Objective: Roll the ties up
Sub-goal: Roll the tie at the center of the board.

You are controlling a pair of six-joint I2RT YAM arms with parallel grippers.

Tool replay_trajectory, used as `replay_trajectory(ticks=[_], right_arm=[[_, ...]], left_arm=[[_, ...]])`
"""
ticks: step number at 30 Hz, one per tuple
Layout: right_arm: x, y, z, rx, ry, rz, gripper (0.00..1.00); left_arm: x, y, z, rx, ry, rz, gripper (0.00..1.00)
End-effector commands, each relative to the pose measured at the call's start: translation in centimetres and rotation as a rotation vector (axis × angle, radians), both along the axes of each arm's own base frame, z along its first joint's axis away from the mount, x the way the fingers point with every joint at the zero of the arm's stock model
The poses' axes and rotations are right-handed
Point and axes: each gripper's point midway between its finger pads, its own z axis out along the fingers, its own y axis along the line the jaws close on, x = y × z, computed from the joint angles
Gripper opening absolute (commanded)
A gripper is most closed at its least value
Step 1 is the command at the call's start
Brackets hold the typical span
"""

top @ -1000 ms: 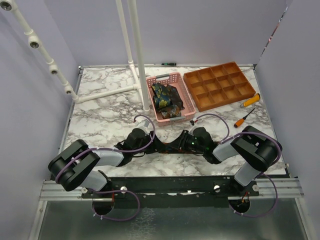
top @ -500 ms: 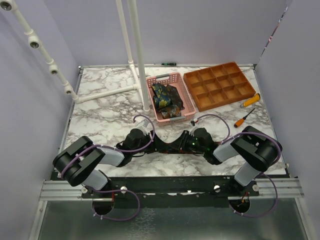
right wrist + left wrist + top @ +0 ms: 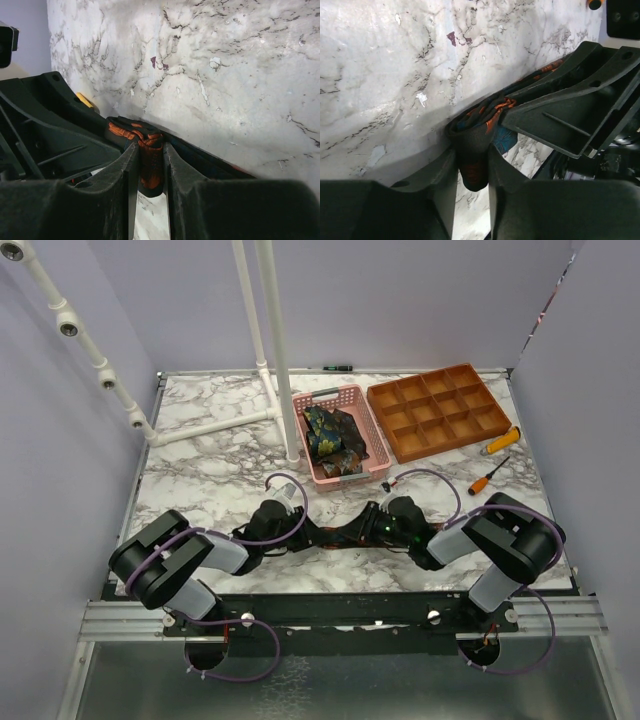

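A dark tie [image 3: 341, 536] with orange-red flowers lies on the marble table near its front edge, stretched between my two grippers. My left gripper [image 3: 316, 533] is shut on a folded end of the tie [image 3: 480, 137], and the fabric fills the gap at the left gripper [image 3: 472, 167]. My right gripper [image 3: 364, 530] comes from the other side, and the right gripper [image 3: 150, 167] is shut on a bunched orange-and-black fold of the tie [image 3: 142, 135]. The two grippers face each other, almost touching. More patterned ties [image 3: 331, 436] lie in a pink basket [image 3: 346, 397].
A brown compartment tray [image 3: 437, 410] stands at the back right beside the basket. An orange-handled screwdriver and a yellow tool lie to the right. A white pipe frame [image 3: 272, 350] rises at the back, its foot [image 3: 210, 427] running left.
The left gripper's jaws have closed onto the tie's end, and the left arm has shifted slightly toward the centre. The right gripper has kept its grip in place.
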Motion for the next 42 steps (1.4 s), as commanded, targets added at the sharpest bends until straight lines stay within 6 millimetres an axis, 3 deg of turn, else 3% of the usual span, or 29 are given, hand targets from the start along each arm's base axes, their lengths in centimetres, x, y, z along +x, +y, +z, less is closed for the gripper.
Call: replay_trajectory(ticks=[1,4,5,9,12,19,25,34,42], right_arm=[[-3.5,-4.1,-6.2,-0.238,0.140,0.010,0.27],[-3.4,-3.9,-5.4,-0.228,0.130,0.016,0.30],[-3.4,-4.0,-5.2,-0.232,0.131,0.011,0.33],[-2.9,-4.9,-3.7,-0.259,0.108,-0.033,0.47],[-2.6,-5.8,-2.3,-0.289,0.079,-0.064,0.52],[-1.9,-8.3,1.2,-0.355,-0.029,-0.129,0.53],[-2.7,-9.7,1.9,-0.368,-0.043,-0.148,0.53],[-3.6,-9.8,1.5,-0.342,-0.016,-0.142,0.52],[-4.0,-11.0,2.2,-0.339,-0.013,-0.192,0.52]], left_arm=[[-1.9,1.1,-2.7,0.080,0.096,-0.029,0.20],[-1.5,1.3,-2.4,0.106,0.076,-0.025,0.02],[-1.5,1.5,-2.5,0.133,0.074,-0.025,0.00],[-0.8,2.9,-2.3,0.266,0.046,-0.018,0.00],[-0.3,4.5,-1.5,0.376,0.020,0.004,0.00],[0.3,9.1,0.0,0.683,-0.014,0.072,0.00],[-0.1,11.4,1.9,0.921,-0.073,0.111,0.00],[0.1,11.3,4.6,1.223,-0.165,0.128,0.00],[-0.2,9.3,5.5,1.403,-0.228,0.102,0.00]])
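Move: The tie's roll, at the centre of the board, is already between both grippers: its middle is about 2 cm to the right of the left hand and 1 cm ahead, and about 2 cm to the left of the right hand, level with it. The unrolled strip runs off to the right, its middle about 12 cm right of the right hand and 1 cm ahead. From the left hand, the yellow knife lies some 10 cm left and 2 cm ahead, and the pink basket about 25 cm ahead and 5 cm right. The left fingers tighten from part-open into a narrow pinch on the roll's near fold, while the right fingers open wider, let go of it and back off about 10 cm to the right, drifting a little back and up and tipping slightly more downward. Keeping its pinch, the left hand then carries the roll about 8 cm left towards the yellow knife and some 4 cm up, swinging over by about 70 degrees so that fingers that pointed right and down end up pointing mostly at the board. ##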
